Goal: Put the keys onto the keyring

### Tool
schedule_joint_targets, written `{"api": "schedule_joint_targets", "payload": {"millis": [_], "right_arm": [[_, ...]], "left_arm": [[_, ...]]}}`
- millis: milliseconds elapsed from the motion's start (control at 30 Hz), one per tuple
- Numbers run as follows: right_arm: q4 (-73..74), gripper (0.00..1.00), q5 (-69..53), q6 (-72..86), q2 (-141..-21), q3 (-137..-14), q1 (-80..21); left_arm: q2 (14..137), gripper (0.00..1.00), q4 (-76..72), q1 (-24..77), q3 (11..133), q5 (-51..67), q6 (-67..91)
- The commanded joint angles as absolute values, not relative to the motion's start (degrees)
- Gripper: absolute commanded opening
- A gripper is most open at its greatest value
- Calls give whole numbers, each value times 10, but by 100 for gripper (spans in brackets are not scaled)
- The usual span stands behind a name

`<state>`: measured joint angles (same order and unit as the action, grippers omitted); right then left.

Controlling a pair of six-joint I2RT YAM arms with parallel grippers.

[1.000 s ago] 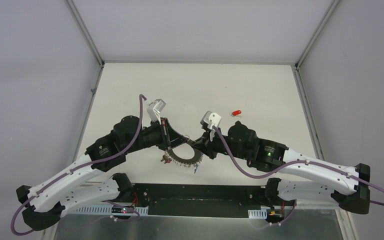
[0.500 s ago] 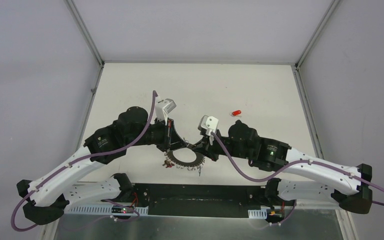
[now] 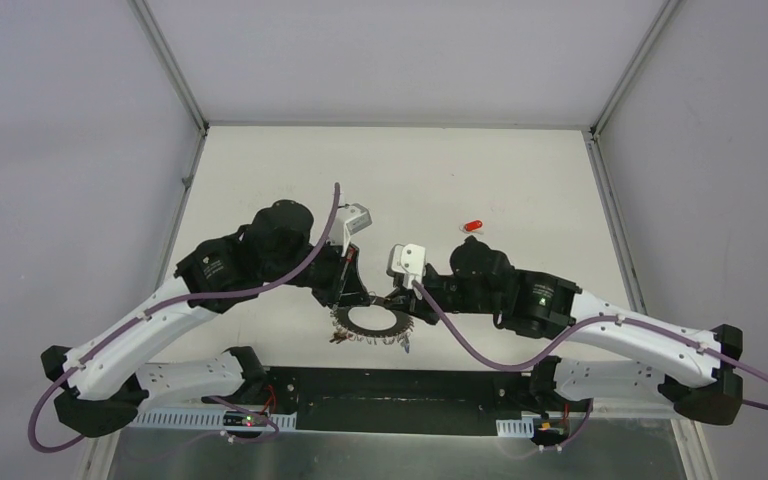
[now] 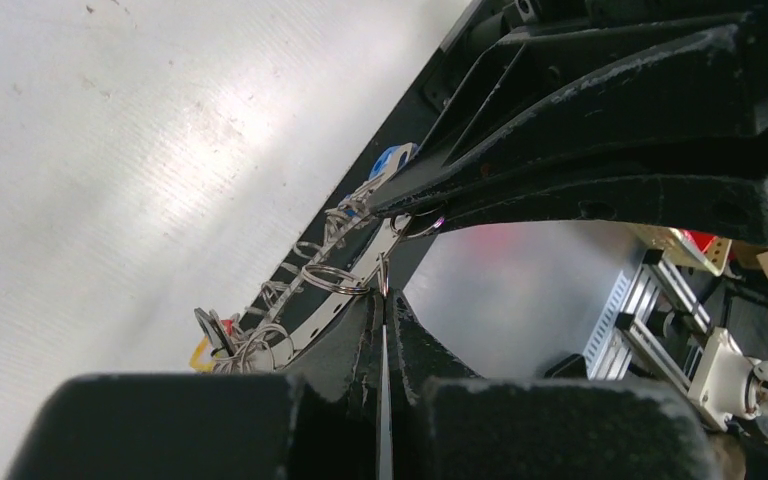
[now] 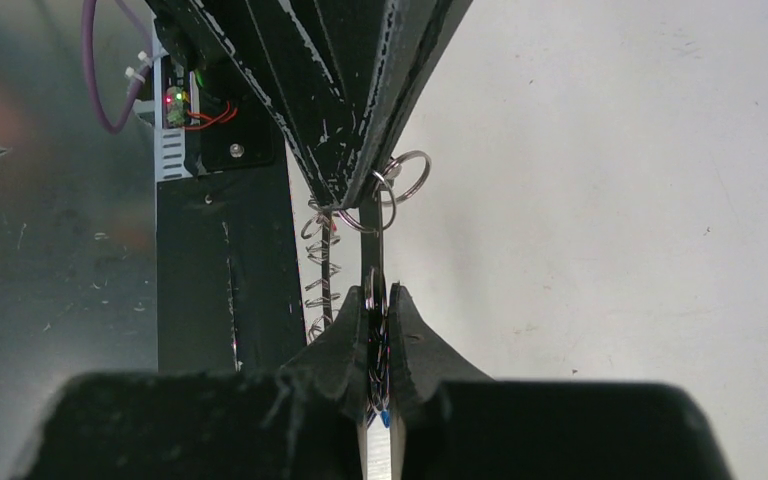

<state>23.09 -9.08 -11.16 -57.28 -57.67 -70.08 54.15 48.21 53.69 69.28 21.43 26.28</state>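
The keyring [image 3: 370, 327], a flat grey ring with wire loops round its rim, hangs between both grippers near the table's front edge. My left gripper [image 3: 349, 296] is shut on a small wire loop [image 4: 384, 272] at the ring's rim. My right gripper [image 3: 393, 299] is shut on the ring's band [image 5: 371, 240] from the opposite side. A blue tag [image 4: 391, 160] shows beside the right gripper's tips, and a blue fleck sits between its fingers [image 5: 412, 335]. Red and yellow tags [image 4: 210, 347] hang on the ring's lower loops. A small red piece [image 3: 473, 226] lies alone on the table, behind the right arm.
The black base rail [image 3: 400, 385] runs along the near edge just below the ring. Grey walls and metal frame posts [image 3: 170, 70] close the table on three sides. White tabletop [image 3: 410, 170] stretches behind the arms.
The left arm has swung right and its wrist has turned. The right wrist has turned. The ring between them has dropped slightly toward the near edge. Both grips held.
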Motion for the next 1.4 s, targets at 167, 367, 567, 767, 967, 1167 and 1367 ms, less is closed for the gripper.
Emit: {"api": "schedule_joint_targets", "payload": {"millis": [167, 367, 567, 767, 967, 1167, 1367], "right_arm": [[278, 0, -115, -144, -592, -641, -699], [286, 0, -53, -90, -615, -671, -700], [325, 0, -4, -77, -648, -703, -708], [348, 0, 60, -70, -669, -724, -726], [392, 0, 130, -66, -703, -762, -755], [419, 0, 179, -70, -741, -788, -783], [433, 0, 211, -71, -758, -799, -800]], "left_arm": [[608, 0, 605, 538, 784, 166, 208], [629, 0, 630, 538, 808, 109, 249], [634, 0, 639, 538, 816, 74, 262], [643, 0, 646, 538, 826, 29, 286], [661, 0, 653, 537, 837, -18, 310], [677, 0, 649, 537, 838, -32, 333], [647, 0, 608, 538, 815, -51, 360]]}}
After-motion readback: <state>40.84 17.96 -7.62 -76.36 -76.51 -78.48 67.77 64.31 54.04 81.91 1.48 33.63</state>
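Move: The small split ring on the keyring's rim is at the left fingertips. The right fingers hold the rim beside it, with the split ring some 2 cm to their left. From the left hand, the keyring's middle hangs about 3 cm back, 1 cm right and 5 cm lower. Blue-tagged keys dangle 6 cm back, 7 cm right and 12 below; the loose red key lies on the table, roughly 21 ahead, 20 right and 28 below. Left fingers still pinch the small split ring while the right keep their grip on the rim right beside it, and the two hands carry the keyring forward together, the left about 5 cm, the right some 3.5, both sinking 2 to 3 cm and drifting a little left. Both wrists swing their fingertips forward and steeper down, by over 25 degrees each; neither gripper opens. ##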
